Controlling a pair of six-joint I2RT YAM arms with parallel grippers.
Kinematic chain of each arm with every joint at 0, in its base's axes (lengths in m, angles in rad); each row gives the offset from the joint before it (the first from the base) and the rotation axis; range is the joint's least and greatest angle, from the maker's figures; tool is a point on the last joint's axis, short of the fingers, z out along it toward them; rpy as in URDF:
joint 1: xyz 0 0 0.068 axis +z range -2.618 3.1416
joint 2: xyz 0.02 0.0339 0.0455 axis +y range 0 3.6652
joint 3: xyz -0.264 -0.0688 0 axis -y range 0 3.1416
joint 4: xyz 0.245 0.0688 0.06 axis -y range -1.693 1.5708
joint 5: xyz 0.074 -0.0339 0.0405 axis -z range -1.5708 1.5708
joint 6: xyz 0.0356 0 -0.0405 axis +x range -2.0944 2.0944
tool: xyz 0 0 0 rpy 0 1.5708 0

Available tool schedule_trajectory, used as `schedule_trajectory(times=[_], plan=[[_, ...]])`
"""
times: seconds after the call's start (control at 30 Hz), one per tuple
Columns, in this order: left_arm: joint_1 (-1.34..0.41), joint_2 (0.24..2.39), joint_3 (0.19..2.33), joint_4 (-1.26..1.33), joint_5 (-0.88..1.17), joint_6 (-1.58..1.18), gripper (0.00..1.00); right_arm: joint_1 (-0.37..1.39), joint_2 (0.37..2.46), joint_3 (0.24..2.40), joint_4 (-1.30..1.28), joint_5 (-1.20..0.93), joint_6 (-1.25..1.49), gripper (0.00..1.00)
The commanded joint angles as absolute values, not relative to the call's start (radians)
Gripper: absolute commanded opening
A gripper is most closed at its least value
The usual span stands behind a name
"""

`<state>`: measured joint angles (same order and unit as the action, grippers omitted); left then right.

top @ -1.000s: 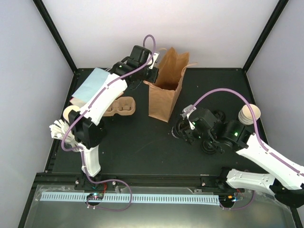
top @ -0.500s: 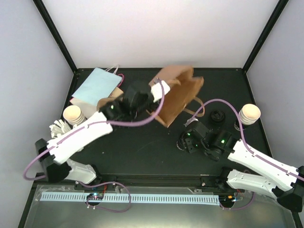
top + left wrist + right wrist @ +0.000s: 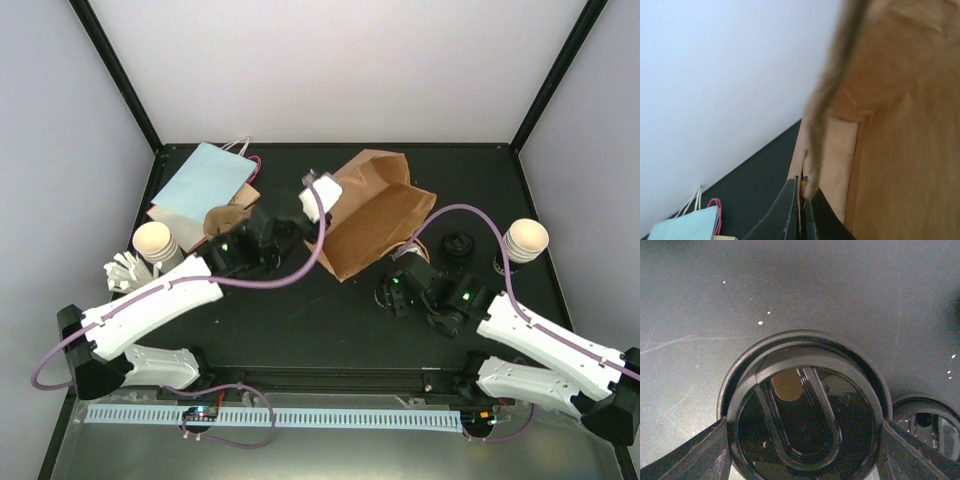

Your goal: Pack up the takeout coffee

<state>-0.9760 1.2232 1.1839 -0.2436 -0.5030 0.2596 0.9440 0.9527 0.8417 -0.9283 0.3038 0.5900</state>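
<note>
The brown paper bag (image 3: 380, 215) lies tipped toward the right on the black table, its mouth facing the front right. My left gripper (image 3: 322, 192) is shut on the bag's rim (image 3: 812, 150), which is pinched between the fingertips (image 3: 792, 200). A black-lidded takeout coffee cup (image 3: 805, 425) stands in front of the bag, mostly hidden under my right gripper (image 3: 388, 297) in the top view. The right gripper (image 3: 805, 440) is closed on it, its fingers (image 3: 710, 452) pressing both sides of the lid.
A second black lid (image 3: 925, 425) sits just right of the held cup, and a loose lid (image 3: 458, 245) lies further back. Cream cups stand at the right (image 3: 526, 240) and left (image 3: 153, 240). A pale-blue bag (image 3: 205, 175) and cardboard carrier (image 3: 225, 218) lie back left.
The brown bag has gone from upright to tipped over rightward, pulled by my left gripper as that arm swung low. My right gripper drew the cup slightly nearer.
</note>
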Motion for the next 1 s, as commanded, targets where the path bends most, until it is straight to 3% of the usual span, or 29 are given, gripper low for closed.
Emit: schedule_trajectory(times=[0.0,0.2,0.47,0.97], plan=[[-0.869,1.322,1.455,-0.445,-0.349,0.015,0.01,0.893,0.972,0.906,-0.925,0.366,0.585,0.64],[-0.729,1.511,1.701,-0.652,-0.099,-0.149,0.02,0.71,1.025,0.951,-0.909,0.263,0.478,0.64],[-0.636,1.738,1.912,-0.698,0.029,-0.255,0.01,0.674,1.115,0.976,-0.917,0.283,0.431,0.64],[-0.508,1.866,1.931,-0.556,0.263,-0.352,0.04,0.669,1.179,0.958,-0.888,0.239,0.415,0.68]])
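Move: The left gripper is pinching the paper bag's rim by its rope handle; the bag's middle hangs about 12 cm to its right, some 2 cm farther out and 12 cm lower, with the cup carrier on the table about 5 cm ahead and 14 cm to the left. From the right gripper, holding the lidded coffee cup, the bag is about 13 cm ahead, 6 cm left and 6 cm higher; a spare lid lies 2 cm back and 9 cm right, another lid 11 cm ahead and 11 cm right. Carry the bag away from the cup with the left gripper, keeping the pinch on its rim: swing about 16 cm forward in an arc, first rising some 5 cm, then sinking to end a little below the start, tipping the fingers down nearly 40 degrees while the hand's left side drops. Ease the right gripper about 6 cm forward and 3 cm right, cup still gripped. ##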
